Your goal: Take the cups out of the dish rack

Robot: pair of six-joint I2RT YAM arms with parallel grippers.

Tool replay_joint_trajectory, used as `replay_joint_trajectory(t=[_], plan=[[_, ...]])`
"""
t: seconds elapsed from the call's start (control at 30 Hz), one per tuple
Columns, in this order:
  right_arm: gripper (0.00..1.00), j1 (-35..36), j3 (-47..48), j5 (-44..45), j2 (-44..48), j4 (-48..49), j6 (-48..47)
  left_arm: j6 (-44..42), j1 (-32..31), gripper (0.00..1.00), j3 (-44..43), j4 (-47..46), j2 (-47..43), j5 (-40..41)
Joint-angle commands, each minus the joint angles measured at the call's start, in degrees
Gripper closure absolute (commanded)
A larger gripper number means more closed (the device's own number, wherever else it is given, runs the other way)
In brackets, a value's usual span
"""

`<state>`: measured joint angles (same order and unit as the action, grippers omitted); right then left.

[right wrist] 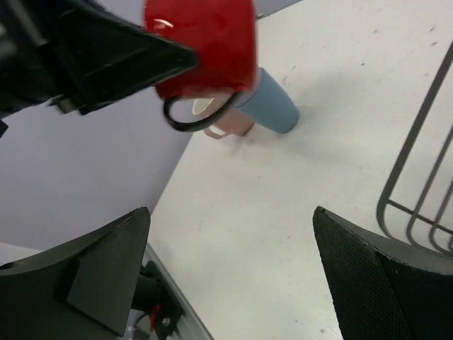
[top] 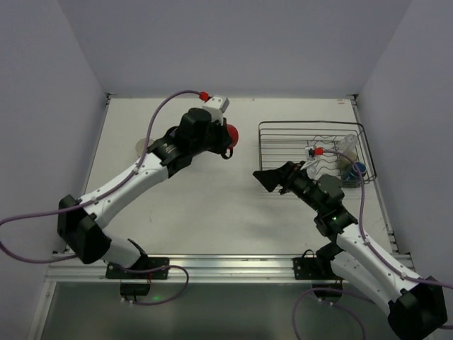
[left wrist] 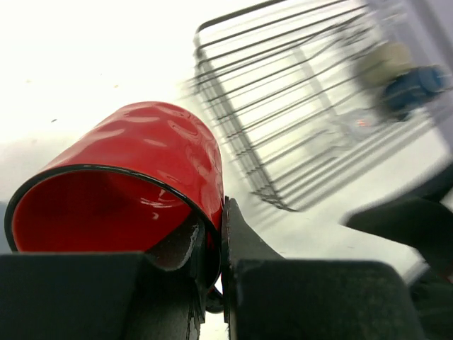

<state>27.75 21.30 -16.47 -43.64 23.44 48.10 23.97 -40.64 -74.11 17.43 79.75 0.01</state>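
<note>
My left gripper (top: 219, 137) is shut on the wall of a red mug (top: 231, 134), one finger inside the rim and one outside, holding it above the table left of the dish rack (top: 315, 152). The left wrist view shows the red mug (left wrist: 141, 163) close up in the left gripper (left wrist: 221, 212), with the dish rack (left wrist: 297, 106) beyond it. An olive-grey cup (left wrist: 386, 60) and a dark blue cup (left wrist: 417, 85) stand at the rack's far end. My right gripper (top: 272, 178) is open and empty beside the rack's near left corner. In the right wrist view the right gripper (right wrist: 230, 227) faces the red mug (right wrist: 209, 42).
A light blue tumbler (right wrist: 272, 106) and a pink cup (right wrist: 230, 126) rest on the table near the left wall, beyond the red mug. A pale cup (top: 141, 147) peeks out beside the left arm. A clear glass (top: 322, 161) stands in the rack. Rack wires (right wrist: 417, 177) run along the right.
</note>
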Motion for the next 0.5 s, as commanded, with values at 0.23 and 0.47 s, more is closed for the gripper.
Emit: replay_joint_trajectory(t=[0.23,0.47], plan=[[0.01,-0.15,8.49,11.37,11.54,-23.96,-12.59,-10.25,0.91,1.0,-27.31,19.73,29.47,12.38],[0.01,-0.15,9.55,15.23,15.51,-30.73,-15.05,-12.89,2.49,1.0,-33.73,23.79,40.31,15.37]])
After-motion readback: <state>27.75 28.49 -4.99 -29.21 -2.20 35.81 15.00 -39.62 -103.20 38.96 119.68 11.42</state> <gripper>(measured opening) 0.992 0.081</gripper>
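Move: The left hand holds the red cup; its bare patch of table lies about 9 cm ahead and some 23 cm below. At nearly the same distance out, the purple cup stands roughly 14 cm to the hand's left, the pink cup about 25 cm left, and the dish rack's middle some 32 cm right. From the empty right hand that patch is around 17 cm ahead, 16 cm left and 20 cm down. Left hand lowers its red cup some 17 cm, and forward, towards the table; open right hand moves right. ##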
